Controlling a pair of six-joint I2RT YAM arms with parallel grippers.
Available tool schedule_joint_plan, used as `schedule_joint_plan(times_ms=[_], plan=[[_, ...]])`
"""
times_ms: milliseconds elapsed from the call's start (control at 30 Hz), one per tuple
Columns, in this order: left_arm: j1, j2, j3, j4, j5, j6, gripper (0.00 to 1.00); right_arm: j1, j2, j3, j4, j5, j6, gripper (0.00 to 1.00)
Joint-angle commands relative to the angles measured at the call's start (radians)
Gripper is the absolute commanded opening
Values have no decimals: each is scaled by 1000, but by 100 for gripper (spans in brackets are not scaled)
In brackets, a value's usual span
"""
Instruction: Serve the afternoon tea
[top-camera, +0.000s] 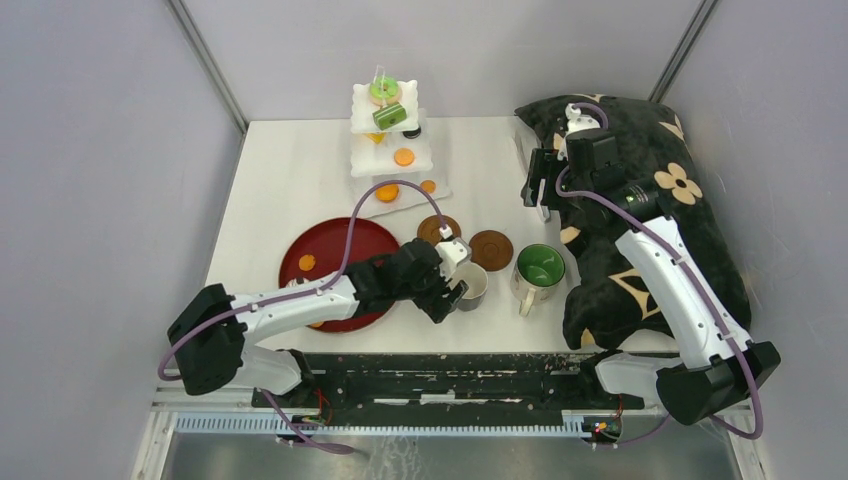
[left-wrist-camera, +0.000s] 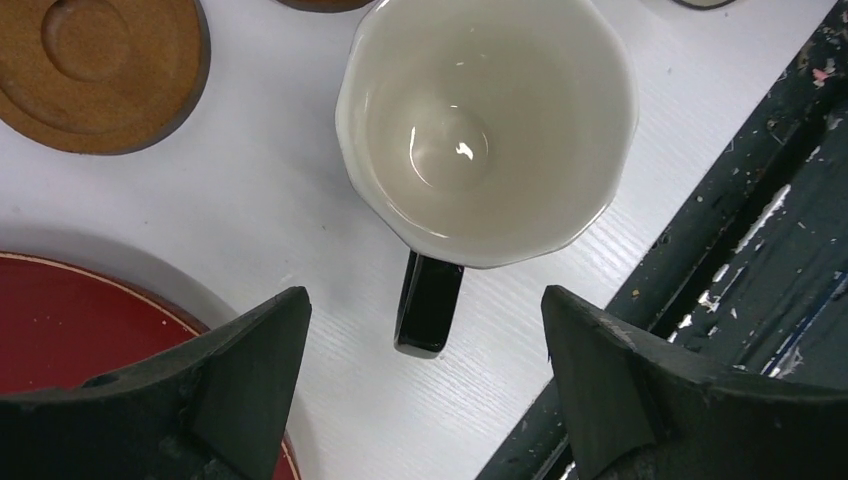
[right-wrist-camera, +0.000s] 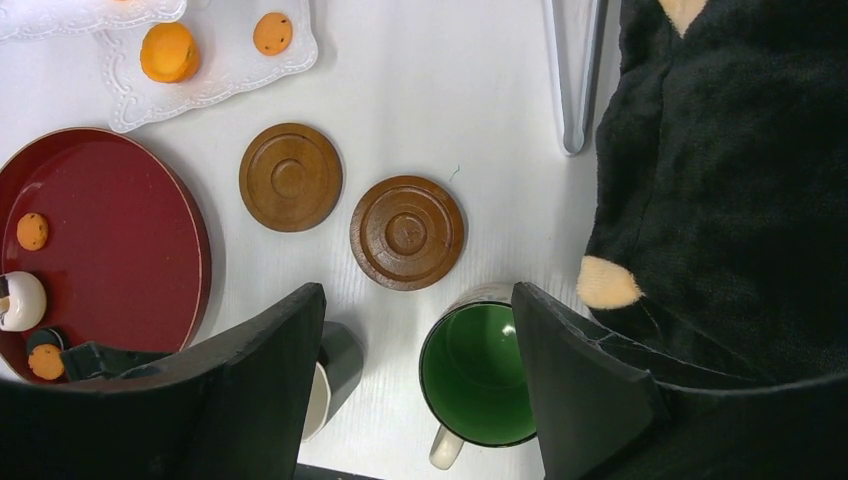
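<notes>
A cream-lined mug (left-wrist-camera: 487, 125) with a black handle (left-wrist-camera: 430, 305) stands near the table's front edge, also in the top view (top-camera: 472, 283). My left gripper (left-wrist-camera: 422, 300) is open, its fingers on either side of the handle and apart from it; it shows beside the mug (top-camera: 452, 293) from above. The green-lined mug (right-wrist-camera: 480, 372) stands to the right (top-camera: 541, 268). Two brown coasters (right-wrist-camera: 290, 176) (right-wrist-camera: 407, 231) lie behind the mugs. My right gripper (right-wrist-camera: 417, 293) hangs open and empty high above them (top-camera: 540, 190). The white three-tier stand (top-camera: 385, 130) carries a green donut (top-camera: 383, 91), a green cake (top-camera: 390, 115) and orange discs (top-camera: 403, 156).
A dark red round tray (top-camera: 345, 250) with an orange disc (top-camera: 306, 262) lies left of the mugs. Metal tongs (right-wrist-camera: 575, 70) lie beside a large black flowered cushion (top-camera: 650, 200) along the right side. The dark rail (left-wrist-camera: 730, 240) runs just past the table's front edge.
</notes>
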Motion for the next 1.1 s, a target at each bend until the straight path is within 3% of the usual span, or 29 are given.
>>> schedule_joint_plan(times_ms=[0,133,233,433,600,900,1067], plan=[[-4,26,0,107,-23,91,91,1,-28,-4,25,18,-13,75],[-4,56,2,142,-17,103,78,0,-19,-14,22,22,-14,75],[-4,92,30,107,13,108,60,0,-19,-16,30,22,-15,75],[-4,126,55,76,30,106,37,-2,-19,-12,35,30,-27,76],[-2,121,77,70,-18,74,5,-3,-19,-10,28,25,-32,76],[7,54,132,50,-287,42,3,-6,-37,-7,21,41,-41,76],[68,118,199,50,-401,-37,3,-6,-54,-5,9,65,-43,76]])
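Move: The white mug's dark handle is almost under the open left fingers, about 1 cm ahead, 1 cm right and 3 cm lower. The white mug's middle is about 3 cm ahead and 6 cm right. The left coaster lies 14 cm straight ahead; the right coaster 11 cm ahead and 11 cm right; the red plate's middle 6 cm ahead and 19 cm left. From the right hand, the white mug is some 10 cm back, 12 cm left and 22 cm below. Lower the left gripper about 3 cm around the white mug's dark handle, easing slightly right while the fingers close, and pinch the handle between the pads. Once it is gripped, carry the mug forward some 4 cm and left about 3 cm towards the left coaster, rising a couple of centimetres and turning the wrist roughly 10 degrees counter-clockwise. ##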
